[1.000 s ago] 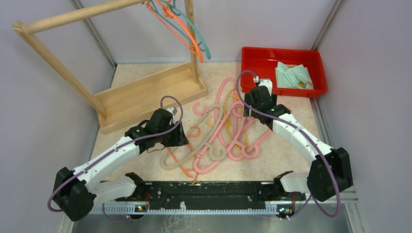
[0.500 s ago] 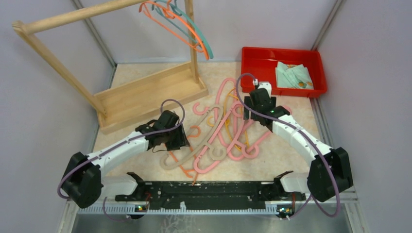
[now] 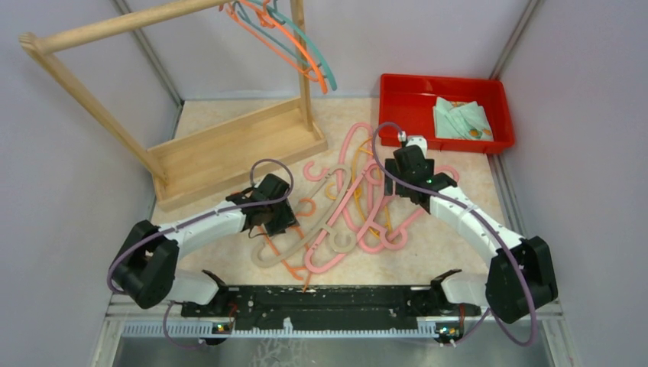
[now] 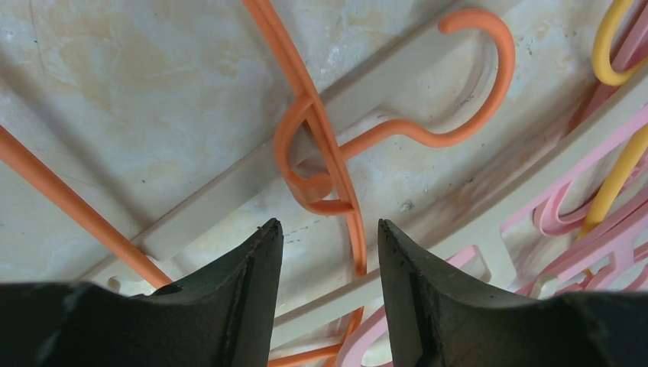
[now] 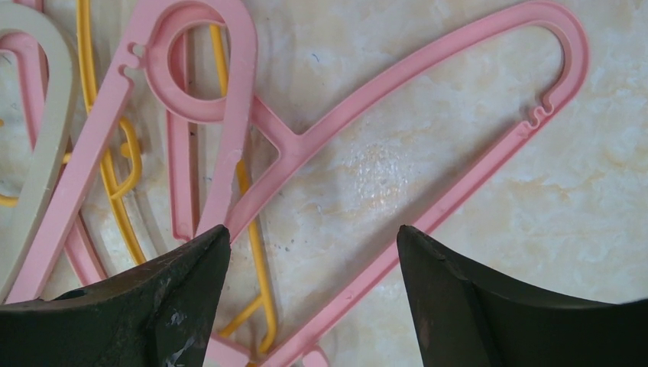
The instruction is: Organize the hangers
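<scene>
A tangle of pink, beige, orange and yellow hangers [image 3: 353, 212] lies on the table's middle. Orange and teal hangers [image 3: 294, 42] hang from the wooden rack's pole. My left gripper [image 3: 278, 220] is at the pile's left edge, pointing down, open. In the left wrist view the left gripper [image 4: 328, 229] hovers over an orange hanger [image 4: 325, 157], just below its neck, and one orange arm runs between the fingers [image 4: 248, 275] without contact. My right gripper [image 3: 399, 170] is open over the pile's right side. In its wrist view the right gripper [image 5: 313, 233] straddles a pink hanger [image 5: 428, 222] and a yellow hanger [image 5: 258, 267].
The wooden rack [image 3: 229, 149] stands at the back left on its tray base. A red bin [image 3: 397, 99] holding folded green cloth [image 3: 461, 118] sits at the back right. Purple cables [image 3: 267, 164] loop over both arms. Grey walls close in on both sides.
My left arm has moved mostly down, bringing its gripper lower and closer to the orange hanger. The right gripper has shifted slightly. The hanging hangers sway a little.
</scene>
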Motion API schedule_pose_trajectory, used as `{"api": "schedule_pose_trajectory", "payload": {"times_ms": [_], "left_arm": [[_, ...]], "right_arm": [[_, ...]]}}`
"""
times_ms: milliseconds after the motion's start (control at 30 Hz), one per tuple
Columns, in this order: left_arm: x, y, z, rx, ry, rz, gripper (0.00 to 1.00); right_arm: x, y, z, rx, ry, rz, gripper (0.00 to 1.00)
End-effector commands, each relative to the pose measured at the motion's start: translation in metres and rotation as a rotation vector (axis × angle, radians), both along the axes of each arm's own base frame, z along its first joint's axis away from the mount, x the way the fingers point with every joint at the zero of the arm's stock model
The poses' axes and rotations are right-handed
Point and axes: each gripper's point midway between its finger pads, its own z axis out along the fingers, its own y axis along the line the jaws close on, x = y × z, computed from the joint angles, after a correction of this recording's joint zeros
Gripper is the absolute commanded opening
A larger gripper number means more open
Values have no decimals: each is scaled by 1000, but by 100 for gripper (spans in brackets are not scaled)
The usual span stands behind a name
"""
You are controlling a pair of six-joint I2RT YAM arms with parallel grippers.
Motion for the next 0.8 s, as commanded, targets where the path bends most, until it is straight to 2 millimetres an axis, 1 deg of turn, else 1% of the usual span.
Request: {"api": "schedule_pose_trajectory", "payload": {"times_ms": [0, 167, 433, 500, 633, 767], "left_arm": [[16, -6, 4, -2, -31, 52, 55], [16, -7, -6, 23, -2, 39, 55], [26, -8, -11, 72, -9, 33, 55], [30, -8, -11, 83, -14, 29, 51], [34, -8, -12, 117, -15, 13, 32], [39, -6, -4, 135, -33, 7, 25]], "right_arm": [[2, -3, 17, 34, -75, -20, 80], [0, -6, 15, 26, -75, -23, 81], [-5, -3, 11, 52, -74, -13, 80], [-6, -3, 11, 52, -76, -12, 80], [-7, -4, 12, 53, -84, -13, 80], [-7, -5, 13, 55, -91, -14, 80]]}}
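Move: The neck of the orange hanger lies about 3 cm ahead of the left hand, 1 cm to its right and 2 cm below. At the same level, the beige hanger's middle is some 3 cm ahead and 5 cm right of this hand, and the nearest long pink hanger's middle about 5 cm ahead and 14 cm right. From the right hand the orange neck is roughly 30 cm left, 8 cm back and 9 cm below. The left hand eases about 3 cm forward, sinking slightly first, and pinches the orange hanger's neck. ##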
